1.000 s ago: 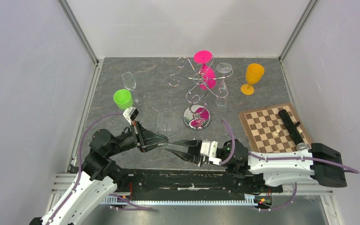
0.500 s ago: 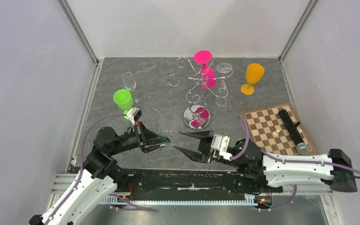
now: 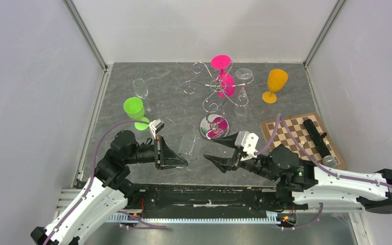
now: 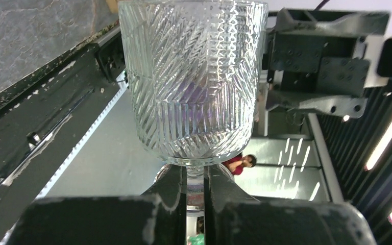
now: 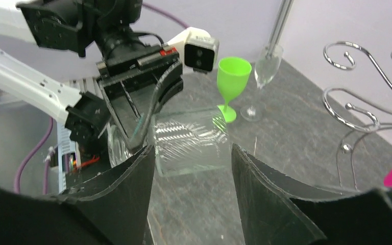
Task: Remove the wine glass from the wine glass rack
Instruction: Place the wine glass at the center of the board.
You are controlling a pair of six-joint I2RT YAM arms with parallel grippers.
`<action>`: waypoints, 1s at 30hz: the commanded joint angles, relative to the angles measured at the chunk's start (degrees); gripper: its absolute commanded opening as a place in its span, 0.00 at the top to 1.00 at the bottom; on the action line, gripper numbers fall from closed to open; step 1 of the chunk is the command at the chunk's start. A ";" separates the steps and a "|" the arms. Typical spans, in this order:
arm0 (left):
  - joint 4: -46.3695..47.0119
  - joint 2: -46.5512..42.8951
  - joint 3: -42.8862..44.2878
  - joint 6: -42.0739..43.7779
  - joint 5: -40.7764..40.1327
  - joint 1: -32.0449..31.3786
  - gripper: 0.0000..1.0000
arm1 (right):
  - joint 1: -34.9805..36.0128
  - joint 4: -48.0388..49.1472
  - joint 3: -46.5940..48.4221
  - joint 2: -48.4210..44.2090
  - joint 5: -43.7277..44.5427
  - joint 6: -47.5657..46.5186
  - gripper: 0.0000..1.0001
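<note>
My left gripper [image 3: 179,159] is shut on the stem of a clear cut-glass wine glass [image 3: 186,145], which it holds on its side above the table's near part. In the left wrist view the stem [image 4: 195,179] sits pinched between the fingers, with the ribbed bowl [image 4: 194,81] above. My right gripper [image 3: 210,152] is open, facing the bowl's mouth a little to its right with nothing in it. The right wrist view shows the wine glass [image 5: 191,140] just beyond the spread right gripper [image 5: 193,153]. The chrome wine glass rack [image 3: 215,91] stands behind, apart from both grippers.
On the rack hang a pink glass [image 3: 225,83] and a clear one [image 3: 242,98]. A green goblet [image 3: 134,108] and a clear flute [image 3: 141,89] stand at the left, an orange goblet [image 3: 275,84] at the back right. A chessboard [image 3: 291,143] carries a black tube [image 3: 316,137].
My right gripper has opened and drawn back to the right from the glass. The left gripper has kept the stem and swung the glass slightly right and nearer.
</note>
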 commanded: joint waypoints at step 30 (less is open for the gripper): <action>-29.67 -0.95 15.53 47.09 18.65 -4.42 0.98 | -0.62 -33.93 27.44 10.17 -33.64 2.73 0.41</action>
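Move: The clear wine glass lies sideways in the left gripper, pinched by its stem, its bowl some 6 cm ahead of that hand and 1 cm to its right, level. The open right gripper is about 4 cm ahead of the left hand, 10 cm to its right and 3 cm higher. From the right hand, the bowl is 9 cm left, 2 ahead and 3 below; the rack stands 17 ahead, 3 right, its middle 12 below. The wine glass, still pinched by the stem in the left hand, is drawn back about 8 cm and a little left, while the wrist swings it roughly 25 degrees clockwise and tips the bowl up. The right hand, empty and wide open, first eases right, then follows back some 9 cm and finally left again, turning counter-clockwise and dipping its fingers to stay aimed at the bowl. ##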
